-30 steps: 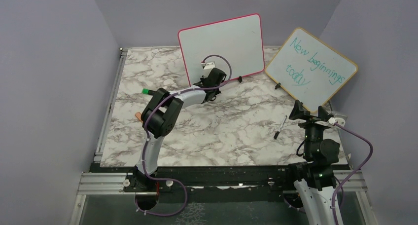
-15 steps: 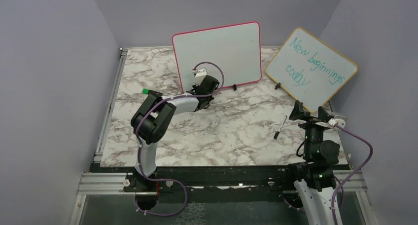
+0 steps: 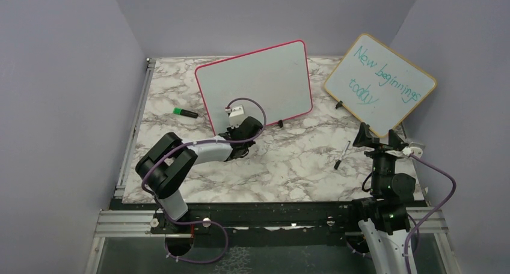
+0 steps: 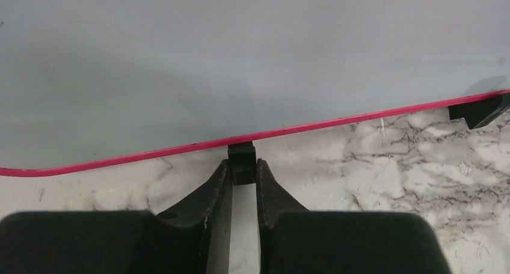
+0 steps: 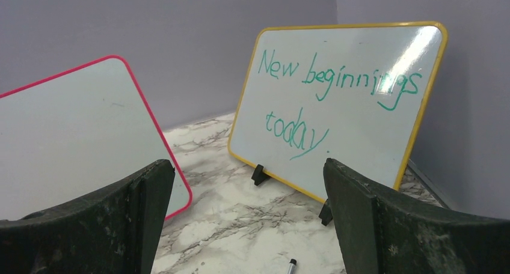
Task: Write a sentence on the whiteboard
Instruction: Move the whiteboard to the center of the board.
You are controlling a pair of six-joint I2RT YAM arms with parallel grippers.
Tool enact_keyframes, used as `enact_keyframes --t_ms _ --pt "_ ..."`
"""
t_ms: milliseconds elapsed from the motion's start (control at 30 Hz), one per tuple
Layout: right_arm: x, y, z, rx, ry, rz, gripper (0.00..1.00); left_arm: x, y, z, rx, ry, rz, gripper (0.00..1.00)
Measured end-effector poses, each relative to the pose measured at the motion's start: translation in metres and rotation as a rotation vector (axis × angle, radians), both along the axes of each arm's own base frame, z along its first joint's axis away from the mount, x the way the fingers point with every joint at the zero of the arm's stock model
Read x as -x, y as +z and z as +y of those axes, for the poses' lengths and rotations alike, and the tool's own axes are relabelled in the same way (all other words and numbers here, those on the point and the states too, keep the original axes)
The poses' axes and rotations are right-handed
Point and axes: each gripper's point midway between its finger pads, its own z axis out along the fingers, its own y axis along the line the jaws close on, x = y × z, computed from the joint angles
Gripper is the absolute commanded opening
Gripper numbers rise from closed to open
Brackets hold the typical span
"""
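The whiteboard with the pink-red frame stands tilted on the marble table, and its face is blank, so no sentence is on it. My left gripper sits low at the board's bottom edge. In the left wrist view the gripper is shut on the board's small black foot. The board's other foot rests on the table to the right. My right gripper hovers at the right side, open and holding nothing. Through its wide fingers I see the whiteboard at left.
A yellow-framed board with teal writing "New beginnings today" leans at the back right. A black marker lies on the table in front of the right gripper. A green-capped marker lies left of the whiteboard.
The left gripper closed on the foot and pulled the whiteboard toward the near left, turning it. The arm folded back and uncovered the green marker. The right arm stayed still.
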Motion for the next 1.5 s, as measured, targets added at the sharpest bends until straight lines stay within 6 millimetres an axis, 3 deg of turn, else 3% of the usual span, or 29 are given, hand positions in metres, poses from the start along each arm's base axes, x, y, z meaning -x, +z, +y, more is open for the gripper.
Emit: enact_keyframes --t_ms 467,900,1233,1500 --pt "0.000 0.001 0.003 -0.007 0.015 -0.004 1.00 0.066 -0.002 -0.031 0.060 -0.019 0.006 0.00" --pt "0.000 0.001 0.008 -0.011 0.039 -0.006 1.00 0.088 -0.003 -0.046 0.069 -0.048 0.010 0.00" --pt "0.000 0.001 0.008 -0.011 0.041 -0.005 1.00 0.105 -0.002 -0.036 0.059 -0.098 0.032 0.00" --pt "0.000 0.001 0.008 -0.011 0.041 -0.005 1.00 0.107 -0.002 -0.034 0.025 -0.150 0.028 0.00"
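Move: The left gripper already holds the left black clip under the pink-framed whiteboard, whose middle is some 12 cm ahead, 3 cm right and 11 cm up. The clear table patch for this clip lies roughly 10 cm back and 4 cm right. The right clip stands 5 cm ahead, 11 cm right; the green-capped marker 10 cm ahead, 22 cm left. From the right hand, the whiteboard's middle is about 23 cm ahead, 36 cm left, 14 cm lower. Keep the left gripper closed on the whiteboard's left clip and drag it level along the table, back towards the robot by about 11 cm while drifting some 3 cm to the right. Begin quickly, slow down past halfway, then stop and turn the wrist clockwise, nearly 10 degrees in all, without letting go. ##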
